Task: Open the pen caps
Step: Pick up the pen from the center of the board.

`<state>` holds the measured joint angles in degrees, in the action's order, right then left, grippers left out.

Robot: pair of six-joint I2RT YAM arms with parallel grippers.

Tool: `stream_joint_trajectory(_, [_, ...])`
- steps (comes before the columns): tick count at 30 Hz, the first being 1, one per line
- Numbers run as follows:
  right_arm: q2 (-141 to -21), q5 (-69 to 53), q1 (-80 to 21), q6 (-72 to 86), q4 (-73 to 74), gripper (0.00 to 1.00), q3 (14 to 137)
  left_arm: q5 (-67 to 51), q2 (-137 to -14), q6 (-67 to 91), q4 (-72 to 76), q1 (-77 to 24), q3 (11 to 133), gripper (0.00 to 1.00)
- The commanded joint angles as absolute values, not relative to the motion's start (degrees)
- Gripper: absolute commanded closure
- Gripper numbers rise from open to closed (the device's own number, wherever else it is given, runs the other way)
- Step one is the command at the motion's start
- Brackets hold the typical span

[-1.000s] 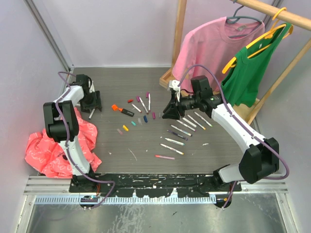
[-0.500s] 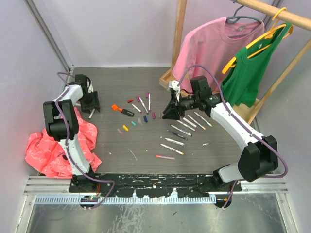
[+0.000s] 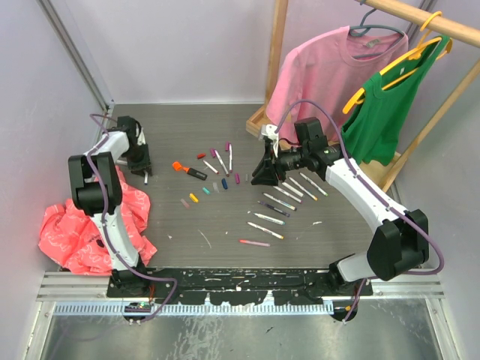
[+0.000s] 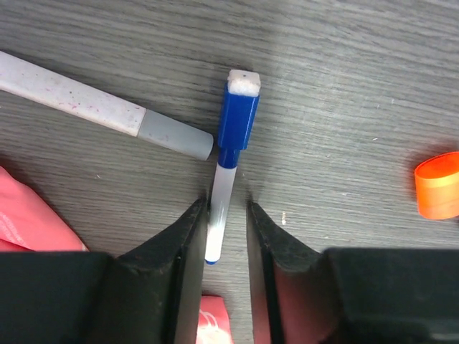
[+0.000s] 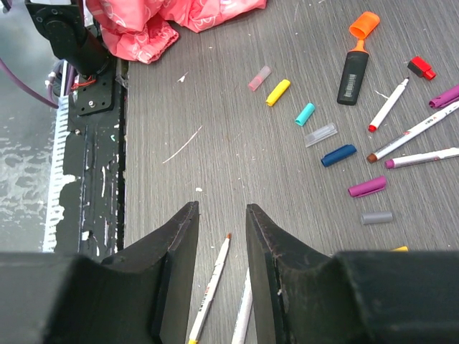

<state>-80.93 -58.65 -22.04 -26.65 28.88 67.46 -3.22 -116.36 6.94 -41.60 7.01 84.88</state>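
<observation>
In the left wrist view a slim pen (image 4: 219, 215) with a blue cap (image 4: 238, 118) lies on the grey table, its white barrel between the jaws of my left gripper (image 4: 226, 206). The left finger touches the barrel and a narrow gap shows on the other side. From above, that gripper (image 3: 141, 166) is low at the table's far left. My right gripper (image 5: 221, 208) hangs open above the table with nothing between its fingers; an uncapped orange-tipped pen (image 5: 211, 290) lies below it. Loose pen caps, yellow (image 5: 278, 92), teal (image 5: 305, 113) and blue (image 5: 338, 155), lie among the pens (image 3: 289, 191).
A grey-capped pen (image 4: 86, 104) lies just left of the blue cap, and an orange cap (image 4: 439, 185) lies to the right. A crumpled pink cloth (image 3: 82, 225) is by the left arm. An orange-black marker (image 3: 191, 171) lies mid-table. A wooden clothes rack (image 3: 352, 82) stands at the back right.
My left gripper's jaws have narrowed around the blue-capped pen, and the gripper has turned slightly. The right arm has not moved.
</observation>
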Motion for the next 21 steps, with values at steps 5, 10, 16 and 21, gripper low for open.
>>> stream_joint_trajectory(5, [-80.1, -61.4, -21.8, -27.2, 28.8, 0.62, 69.0, -0.3, -117.2, 7.3, -43.4, 4.4, 85.6, 0.9])
stream_joint_trajectory(10, [-79.7, -62.4, -21.5, -27.1, 28.9, 0.62, 69.0, -0.8, -116.2, 7.4, -43.6, 3.2, 85.7, 1.0])
stream_joint_trajectory(16, [-79.2, -64.7, -21.2, -26.5, 28.6, 0.62, 68.7, -2.6, -108.9, 8.5, -41.6, 1.6, 84.5, 1.0])
stream_joint_trajectory(21, [-77.3, -68.1, -20.7, -24.3, 26.2, 0.62, 67.5, -9.1, -98.5, 12.9, -36.6, 1.6, 80.5, 1.0])
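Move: The blue-capped pen lies on the table right between the left hand's open fingertips, cap pointing forward; its middle is about 2 cm ahead and 1 cm below. The grey-capped pen's middle is some 6 cm left and 5 cm ahead. The orange cap sits about 10 cm to the right and 3 cm ahead, with the black highlighter some 6 cm beyond it. From the right hand the blue-capped pen is roughly 35 cm left, 16 cm ahead and 21 cm below. The blue-capped pen is pinched on its white barrel, behind the cap, as the left fingers close fully around it. The hand slides right, level at first, away from the grey-capped pen and towards the orange cap, about 4 cm in all, then rises some 3 cm near the end with the grip kept and the fingers still pointing down. ##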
